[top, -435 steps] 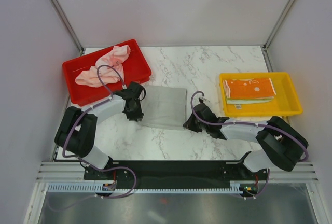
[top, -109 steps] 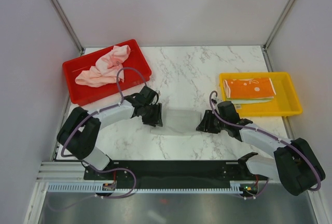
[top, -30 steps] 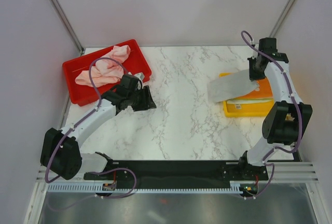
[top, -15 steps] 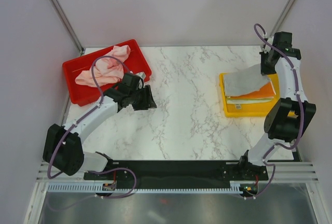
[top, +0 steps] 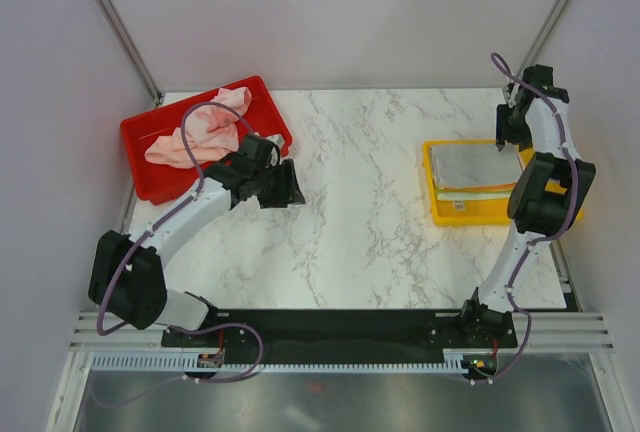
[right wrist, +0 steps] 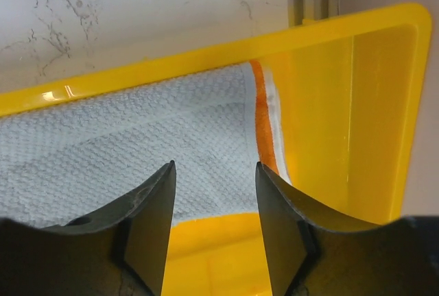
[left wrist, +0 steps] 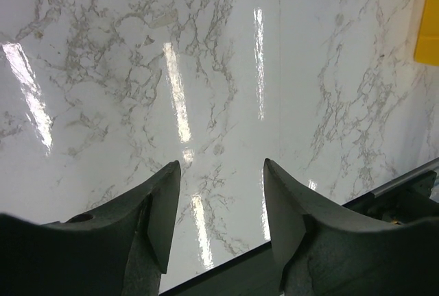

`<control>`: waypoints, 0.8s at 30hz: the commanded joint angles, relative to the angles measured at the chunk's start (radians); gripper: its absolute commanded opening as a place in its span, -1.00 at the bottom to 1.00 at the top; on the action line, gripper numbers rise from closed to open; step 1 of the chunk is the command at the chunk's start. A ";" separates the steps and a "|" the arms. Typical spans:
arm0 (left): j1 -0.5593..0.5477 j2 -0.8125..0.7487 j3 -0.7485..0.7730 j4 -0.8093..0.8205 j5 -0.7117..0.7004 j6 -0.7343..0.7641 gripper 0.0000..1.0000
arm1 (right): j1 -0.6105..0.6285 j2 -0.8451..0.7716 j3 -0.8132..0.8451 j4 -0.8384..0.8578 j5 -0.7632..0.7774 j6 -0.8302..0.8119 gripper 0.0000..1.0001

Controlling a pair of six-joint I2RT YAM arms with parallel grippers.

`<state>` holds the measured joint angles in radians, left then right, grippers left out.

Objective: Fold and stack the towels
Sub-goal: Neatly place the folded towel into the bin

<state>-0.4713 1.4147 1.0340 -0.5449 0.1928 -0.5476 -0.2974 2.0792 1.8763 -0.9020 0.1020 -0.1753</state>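
Note:
A folded grey-white towel (top: 478, 165) lies on top of the stack in the yellow tray (top: 452, 214). In the right wrist view the grey-white towel (right wrist: 137, 149) covers an orange-edged towel (right wrist: 263, 121) beneath it. My right gripper (right wrist: 215, 167) hovers open just above the stack's far right corner, holding nothing; in the top view the right gripper (top: 504, 136) is at the tray's back edge. Crumpled pink towels (top: 200, 130) lie in the red tray (top: 160, 182). My left gripper (top: 290, 185) stands open and empty over bare marble beside the red tray; in its own view the left gripper (left wrist: 221, 164) frames only tabletop.
The marble table (top: 360, 182) stretches between the two trays. The yellow tray wall (right wrist: 384, 104) rises close to my right fingers. A corner of the yellow tray (left wrist: 429, 15) shows far off in the left wrist view. Enclosure walls and posts stand behind both trays.
My right gripper opened and let go of the grey-white towel, which now lies flat on the stack in the yellow tray. The left gripper shifted slightly to the right.

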 commanded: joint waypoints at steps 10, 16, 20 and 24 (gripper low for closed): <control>0.005 -0.031 0.155 -0.001 -0.010 0.000 0.21 | 0.020 -0.195 -0.259 0.274 -0.377 0.367 -0.36; 0.019 -0.030 0.224 0.040 -0.098 -0.054 0.22 | 0.092 -0.306 -0.572 0.608 -0.688 0.503 -0.64; 0.020 -0.004 0.251 0.072 -0.092 -0.071 0.23 | 0.124 -0.272 -0.672 0.675 -0.677 0.505 -0.67; 0.055 0.027 0.279 0.071 -0.140 -0.037 0.24 | 0.124 -0.242 -0.681 0.663 -0.641 0.502 -0.68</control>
<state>-0.4469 1.4181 1.2606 -0.5129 0.1104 -0.5808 -0.1612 1.8309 1.1858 -0.3313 -0.5049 0.3027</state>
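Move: The grey towel lies on the stack in the yellow bin, its middle about 7 cm left of the right hand, 2 cm back and 6 cm below; its left end is some 19 cm left and 2 cm back. The orange towel is under it, 6 cm left and 4 cm back, and the bin's middle is 7 cm straight back. From the left hand, the grey towel is roughly 50 cm right and 11 cm ahead; the pink towel is 22 cm left and 21 cm ahead. Over the grey towel, already let go, the right hand first lifts about 3 cm, then sweeps some 19 cm left and sinks to the towel's left end beside the bin's left wall, rolling about 40 degrees so the fingertips point down and left. Its fingers close nearly shut on the way, and the tips come down close to the cloth. The left hand, still open, rises and reaches forward, nearing the red bin. ##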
